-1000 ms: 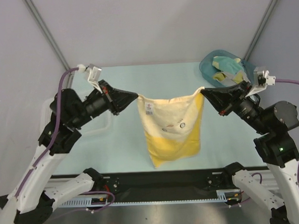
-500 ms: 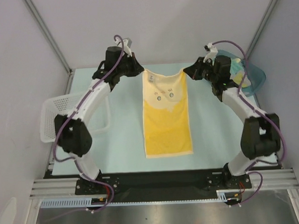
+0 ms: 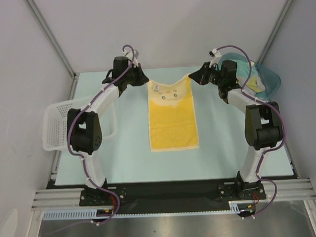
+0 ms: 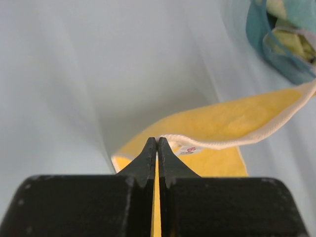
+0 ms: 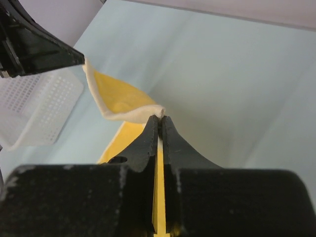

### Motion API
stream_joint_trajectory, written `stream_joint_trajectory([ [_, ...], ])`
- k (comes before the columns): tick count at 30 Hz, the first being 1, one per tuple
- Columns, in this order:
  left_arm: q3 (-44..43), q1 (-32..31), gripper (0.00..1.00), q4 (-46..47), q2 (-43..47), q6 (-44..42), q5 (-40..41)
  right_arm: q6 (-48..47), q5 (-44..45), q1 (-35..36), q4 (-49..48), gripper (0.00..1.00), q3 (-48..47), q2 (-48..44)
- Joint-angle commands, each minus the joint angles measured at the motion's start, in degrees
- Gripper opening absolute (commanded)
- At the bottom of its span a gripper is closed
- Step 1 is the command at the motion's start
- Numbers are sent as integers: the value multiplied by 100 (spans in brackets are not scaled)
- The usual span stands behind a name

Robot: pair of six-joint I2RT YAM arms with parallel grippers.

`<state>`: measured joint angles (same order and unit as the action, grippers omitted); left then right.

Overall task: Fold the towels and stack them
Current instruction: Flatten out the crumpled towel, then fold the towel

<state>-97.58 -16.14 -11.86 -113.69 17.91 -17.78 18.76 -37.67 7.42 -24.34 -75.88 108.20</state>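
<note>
A yellow towel [image 3: 172, 118] with a chick face lies stretched lengthways down the middle of the table, its far edge lifted. My left gripper [image 3: 145, 80] is shut on the towel's far left corner [image 4: 165, 139], and my right gripper [image 3: 191, 76] is shut on its far right corner [image 5: 157, 111]. The white hem [image 4: 247, 139] sags between the two grippers. More towels [image 3: 253, 82], pale yellow and teal, sit bunched in the teal tub [image 3: 271, 82] at the far right; they also show in the left wrist view as bunched cloth [image 4: 291, 29].
A white mesh basket [image 3: 58, 125] stands at the table's left edge, also seen as a white basket [image 5: 34, 108] in the right wrist view. Both arms reach far across the pale table [image 3: 128, 151] toward the back wall.
Both arms have swung from near the front to the far end of the table, carrying the yellow towel from hanging in the air to lying stretched on the table.
</note>
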Motion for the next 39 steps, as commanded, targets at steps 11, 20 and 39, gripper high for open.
stream_joint_trajectory([
  [11,3033,-459,0,755,2042,107,-244,-224,242,84,613,0,2225,-1793],
  [20,4255,-952,0,606,2860,283,205,31,805,242,1089,0,3702,-3033],
  [39,5617,-1769,0,579,3810,599,1356,373,998,655,1238,3,5021,-3947],
])
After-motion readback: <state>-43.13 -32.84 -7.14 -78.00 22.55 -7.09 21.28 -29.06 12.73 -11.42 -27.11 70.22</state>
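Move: Both shut grippers hold the upper corners of the yellow towel, stretched between them, with its lower part on the table. The towel's near left corner lies about 29 cm back from the left hand, 0 cm sideways and some 15 below; its near right corner is 28 cm back, 3 right and 16 below the right hand. The white basket sits about 31 cm left and 15 back of the left hand; the blue tub is some 26 cm right of the right hand and 2 ahead. Back towards the bases and down, both hands carry the pinched edge over the lying part of the towel towards its near corners, roughly 24 cm back and 12 down. They sink quickly at first, run nearly level, then sink again and slow. The fingers stay shut while the wrists tip further down, the right one by nearly 25 degrees. ##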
